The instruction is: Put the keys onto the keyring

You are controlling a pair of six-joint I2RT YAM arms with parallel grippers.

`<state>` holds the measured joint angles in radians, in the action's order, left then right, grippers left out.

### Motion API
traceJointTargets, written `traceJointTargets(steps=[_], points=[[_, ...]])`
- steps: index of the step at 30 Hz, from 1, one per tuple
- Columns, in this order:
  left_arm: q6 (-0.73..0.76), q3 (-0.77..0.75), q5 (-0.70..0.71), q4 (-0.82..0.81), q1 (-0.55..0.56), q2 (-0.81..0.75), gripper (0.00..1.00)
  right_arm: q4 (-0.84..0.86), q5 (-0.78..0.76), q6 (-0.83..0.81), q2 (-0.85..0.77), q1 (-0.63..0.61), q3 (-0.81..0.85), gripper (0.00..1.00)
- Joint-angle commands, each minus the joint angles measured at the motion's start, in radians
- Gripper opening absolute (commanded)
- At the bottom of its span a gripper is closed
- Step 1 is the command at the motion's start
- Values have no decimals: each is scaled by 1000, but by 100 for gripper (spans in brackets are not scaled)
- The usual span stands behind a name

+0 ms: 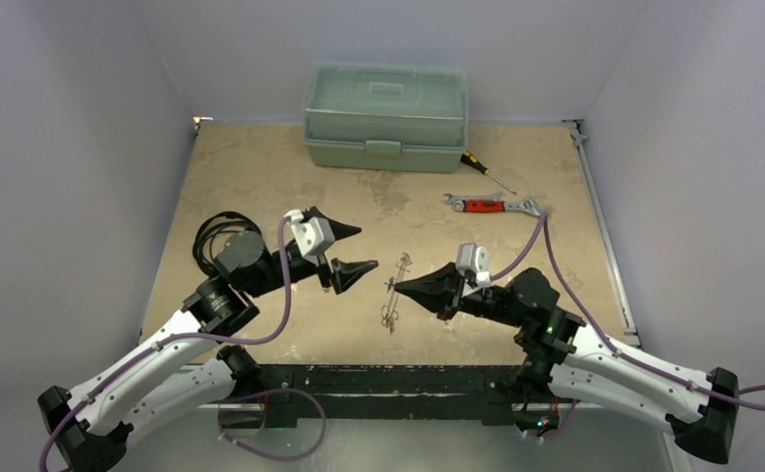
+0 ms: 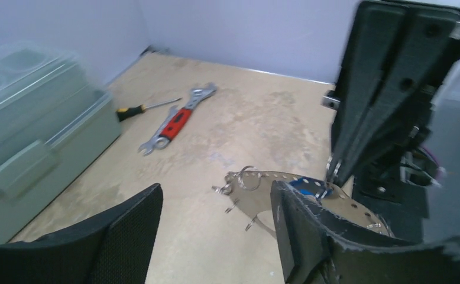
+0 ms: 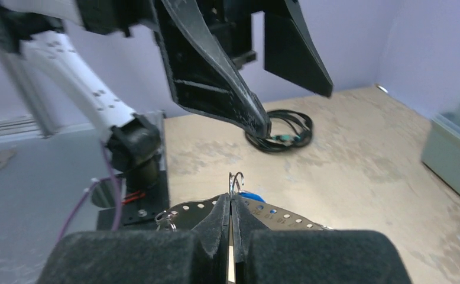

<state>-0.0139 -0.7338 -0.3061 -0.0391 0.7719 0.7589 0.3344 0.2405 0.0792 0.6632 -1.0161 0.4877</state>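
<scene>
The keyring (image 1: 395,291) is a thin silver loop with a row of small holes and little metal clips, held up above mid-table. My right gripper (image 1: 399,285) is shut on one of its wire clips (image 3: 235,179), with the perforated band (image 3: 275,216) spreading to both sides of the fingers. Just behind that clip shows the blue tag (image 3: 252,196) of one of the keys, also visible as the blue tag (image 2: 303,184). My left gripper (image 1: 367,248) stands open a short way to the left of the keyring (image 2: 257,177), nothing between its fingers (image 2: 298,225).
A green toolbox (image 1: 385,116) stands at the back. A screwdriver (image 1: 485,170) and a red-handled wrench (image 1: 492,205) lie at the back right. A coiled black cable (image 1: 216,236) lies at the left, beside my left arm.
</scene>
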Motion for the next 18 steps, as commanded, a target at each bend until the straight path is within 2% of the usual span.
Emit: traceJointTargets(steps=[1,7,11,18], points=[[48,33,-308,-122,-8,-40,60,53,210,2,-52,1,22,0],[22,55,-514,-184,-8,-19,50,54,233,-2,-37,1,38,0],[-23,96,-605,-264,-8,-20,49,59,185,1,-26,1,48,0],[-15,89,-589,-238,-7,6,45,82,166,4,-22,1,53,0]])
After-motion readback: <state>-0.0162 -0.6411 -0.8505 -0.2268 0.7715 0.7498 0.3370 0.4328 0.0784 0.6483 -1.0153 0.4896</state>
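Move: From the left gripper, the blue-tagged key by the right fingertips is about 8 cm back, 6 cm to the right and 3 cm lower. The keyring plate's middle lies some 9 cm back, 7 cm right and 8 cm down; the red-tagged key at its near end is roughly 15 cm back, 6 cm right and 8 cm down. From the right gripper, the blue-tagged key is level fore and aft, 2 cm left and 1 cm down. Swing the left gripper back about 9 cm and a little to the right, turning it some 30 degrees clockwise until its fingers point straight across at the blue-tagged key, and narrow them from wide to about half open without shutting. Meanwhile keep the right fingers pinched on the keyring's wire hook and draw it back 3–4 cm with a slight counter-clockwise turn. ##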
